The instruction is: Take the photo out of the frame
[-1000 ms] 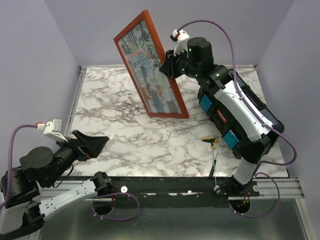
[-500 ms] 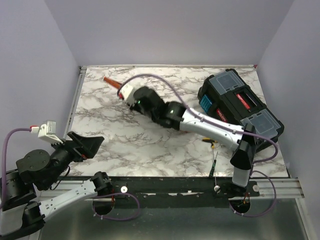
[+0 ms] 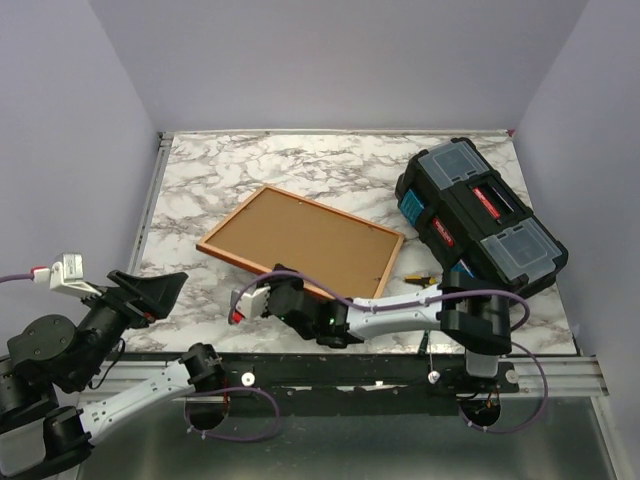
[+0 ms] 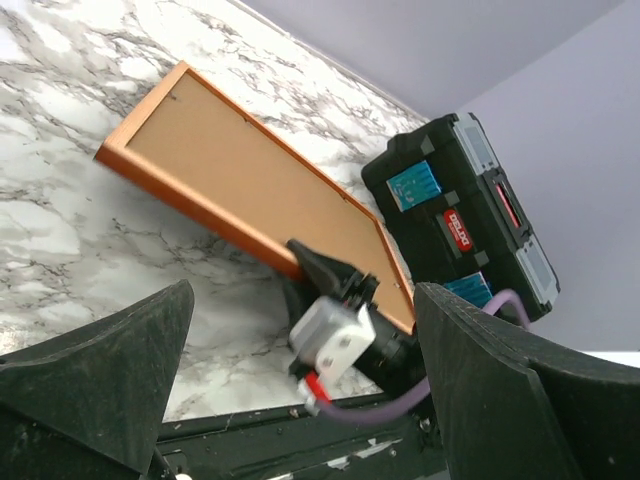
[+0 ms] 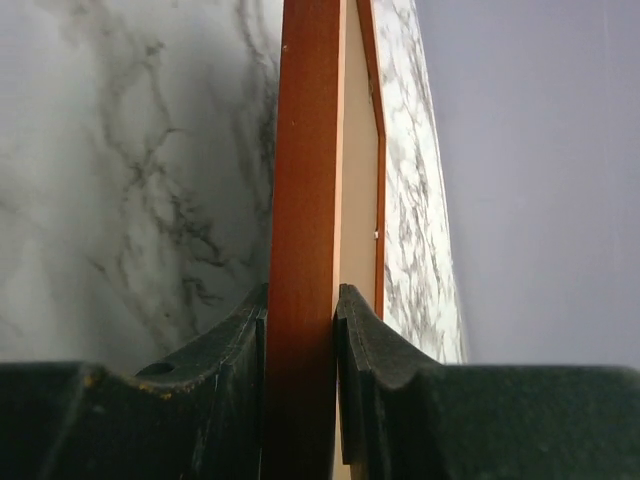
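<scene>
The frame (image 3: pixel 300 238) is held with its brown backing board up over the middle of the marble table, orange-red rim around it. The photo is hidden underneath. My right gripper (image 3: pixel 285 280) reaches in low from the right and is shut on the frame's near long edge. In the right wrist view the red rim (image 5: pixel 305 200) sits pinched between both black fingers (image 5: pixel 225 350). The left wrist view shows the frame (image 4: pixel 250 175) and the right gripper's fingers (image 4: pixel 315 265) on its near edge. My left gripper (image 3: pixel 150 290) hovers open at the near left, apart from the frame, jaws wide (image 4: pixel 300 300).
A black toolbox (image 3: pixel 480 215) with clear-lidded compartments stands at the right, just beyond the frame's right corner (image 4: pixel 460 210). A small yellow-and-black tool (image 3: pixel 420 282) lies in front of it. The right forearm (image 3: pixel 400 315) stretches along the table's near edge.
A second ago the right gripper held the frame upright in the air at the back, picture showing. Now the frame is held board-up above the table. The left gripper drew back slightly leftward.
</scene>
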Motion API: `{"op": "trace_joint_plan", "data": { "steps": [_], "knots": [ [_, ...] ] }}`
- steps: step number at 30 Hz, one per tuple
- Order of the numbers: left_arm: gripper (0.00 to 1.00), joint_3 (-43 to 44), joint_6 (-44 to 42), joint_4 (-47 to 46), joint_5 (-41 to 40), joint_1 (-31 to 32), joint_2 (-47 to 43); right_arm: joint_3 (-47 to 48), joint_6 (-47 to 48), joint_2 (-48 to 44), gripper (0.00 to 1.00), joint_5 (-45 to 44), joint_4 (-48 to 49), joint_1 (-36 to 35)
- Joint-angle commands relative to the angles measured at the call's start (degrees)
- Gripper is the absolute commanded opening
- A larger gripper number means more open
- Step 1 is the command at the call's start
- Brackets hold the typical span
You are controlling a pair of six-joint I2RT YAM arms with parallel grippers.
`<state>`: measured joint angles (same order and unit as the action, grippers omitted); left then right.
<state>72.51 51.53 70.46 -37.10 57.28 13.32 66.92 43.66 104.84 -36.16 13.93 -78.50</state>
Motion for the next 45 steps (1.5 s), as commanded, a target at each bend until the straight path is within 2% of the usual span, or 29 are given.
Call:
{"op": "trace_joint_plan", "data": {
  "steps": [1, 7, 11, 18, 23, 25, 27, 30, 32, 33, 36, 37, 41, 45],
  "knots": [
    [0.94, -0.9, 0.5, 0.7, -2.7, 0.0, -1.0, -5.6, 8.5, 5.1, 0.01, 4.8, 18.3, -4.1],
    [0.93, -1.7, 1.7, 0.9, -1.4, 0.0, -1.4, -9.3, 13.6, 12.1, 0.01, 7.4, 29.4, -4.3],
    [0.93, -3.9, 2.7, 0.6, 0.0, 0.0, -2.0, -12.0, 13.0, 13.6, 0.01, 7.4, 32.7, -4.7],
    [0.93, -8.0, 2.8, -2.7, 1.0, 0.0, -2.9, -18.4, 11.2, 14.1, 0.01, 5.2, 39.7, -9.4],
    [0.93, -7.6, 1.3, -3.9, 0.7, 0.0, -1.3, -19.5, 10.4, 14.8, 0.05, 5.1, 39.6, -11.6],
    [0.93, -7.4, 1.2, -3.9, 1.0, 0.0, -0.8, -20.0, 10.0, 14.7, 0.11, 5.5, 39.3, -11.9],
    [0.93, -7.6, 1.1, -4.2, 1.3, 0.0, -0.9, -20.7, 9.3, 14.2, 0.23, 5.9, 38.5, -11.9],
    [0.93, -8.5, 1.2, -4.9, 1.6, 0.0, -1.3, -21.6, 8.8, 13.3, 0.3, 5.9, 37.4, -11.9],
    [0.93, -8.8, 1.3, -5.1, 1.9, 0.0, -1.3, -21.7, 8.9, 12.4, 0.44, 3.8, 37.2, -12.0],
    [0.93, -8.9, 1.4, -5.1, 2.0, 0.0, -1.2, -21.8, 7.4, 11.1, 0.56, 2.7, 35.6, -12.1],
    [0.93, -9.3, 1.5, -5.7, 2.6, 0.0, -1.4, -20.4, -3.5, 3.9, 0.82, 4.1, 18.8, -12.2],
    [0.93, -9.6, 1.3, -6.1, 2.9, 0.0, -1.5, -20.0, -7.4, 1.1, 0.99, 5.1, 14.8, -12.2],
    [0.94, -10.2, 0.8, -6.9, 3.4, 0.0, -1.2, -16.2, -22.2, -8.0, 1.0, 5.4, -5.7, -12.9],
    [0.94, -11.6, -0.1, -8.2, 3.3, 0.0, -0.9, -15.3, -39.0, -15.9, 1.0, 4.0, -19.0, -13.0]
  ]
}}
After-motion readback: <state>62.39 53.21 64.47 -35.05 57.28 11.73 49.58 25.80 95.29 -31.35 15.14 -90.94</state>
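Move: The right hand still grips the raised near edge of the face-down frame; the frame's resting place is centred about 6 cm ahead of it, 2 cm left and 11 cm below. The yellow tool lies some 28 cm right and 3 cm ahead, on the table; the toolbox is about 42 cm right and 14 cm ahead. From the left hand, that resting place is roughly 18 cm ahead, 21 cm right and 30 cm below. Right hand brings the frame's held edge down and back about 10 cm to the table, opens, then rises. ##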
